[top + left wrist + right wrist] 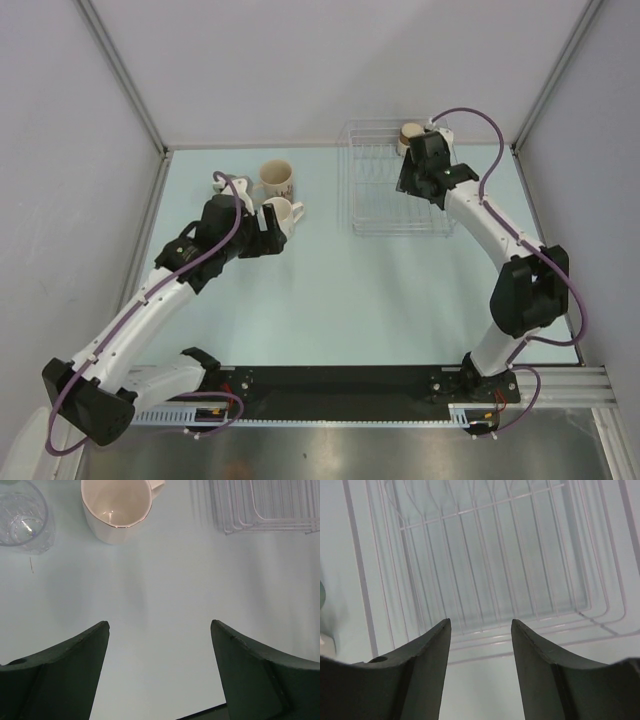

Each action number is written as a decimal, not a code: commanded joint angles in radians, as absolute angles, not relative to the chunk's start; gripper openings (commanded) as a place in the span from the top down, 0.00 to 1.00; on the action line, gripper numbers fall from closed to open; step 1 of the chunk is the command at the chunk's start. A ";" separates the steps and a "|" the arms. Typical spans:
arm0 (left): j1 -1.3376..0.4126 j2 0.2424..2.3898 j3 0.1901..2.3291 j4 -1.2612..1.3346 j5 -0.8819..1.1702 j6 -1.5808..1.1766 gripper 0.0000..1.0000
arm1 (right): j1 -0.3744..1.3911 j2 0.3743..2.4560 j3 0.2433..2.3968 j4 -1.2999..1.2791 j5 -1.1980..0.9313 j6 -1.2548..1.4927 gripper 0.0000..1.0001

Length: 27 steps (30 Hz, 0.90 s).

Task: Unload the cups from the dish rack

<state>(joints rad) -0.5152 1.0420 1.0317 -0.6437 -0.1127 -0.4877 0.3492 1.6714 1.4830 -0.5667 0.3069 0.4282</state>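
The white wire dish rack (pixel 385 215) stands at the back right; its corner shows in the left wrist view (pixel 265 510). A tan brown-topped cup (pixel 409 134) sits in its far right corner. A cream cup with dark print (pixel 277 178) and a white handled cup (pixel 283 212) stand on the table left of the rack. My left gripper (pixel 272 232) is open and empty, just short of the white cup (pixel 117 507). My right gripper (pixel 408 183) is open and empty above the rack's bare wire floor (pixel 490 555), near its edge.
A clear glass (pixel 22 515) stands on the table left of the white cup. Grey walls close in the pale blue table (pixel 340 300) at the back and on both sides.
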 commanded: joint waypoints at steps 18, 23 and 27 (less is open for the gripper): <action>-0.522 1.055 1.039 -0.611 -0.109 -0.462 0.12 | 0.328 1.796 1.430 -0.584 0.290 0.400 1.00; -0.522 1.058 1.035 -0.603 -0.095 -0.471 0.12 | 0.345 1.721 1.323 -0.566 0.304 0.410 1.00; -0.522 1.061 1.031 -0.598 -0.089 -0.472 0.12 | 0.356 1.649 1.223 -0.551 0.296 0.426 1.00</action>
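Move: The dish rack's front rim runs below the right hand, about 10 cm down, 1 cm back and with its middle 3 cm to the right. The last cup stands at the rack's far end, some 25 cm ahead of that hand, 6 cm to its right and 13 cm below. The white mug is about 30 cm left, 2 cm ahead and 15 cm below. From the left hand, the rim lies about 15 cm ahead, 36 cm right and 11 cm down. The rack's front wires are what the right hand comes down to: it first slides about 3 cm forward, then sinks roughly 10 cm while easing back, fingertips tipping farther down and closing from half open to fully shut at the front rim, seeming to pinch a wire there. Still shut, it then lifts and draws back a couple of centimetres towards the base. ##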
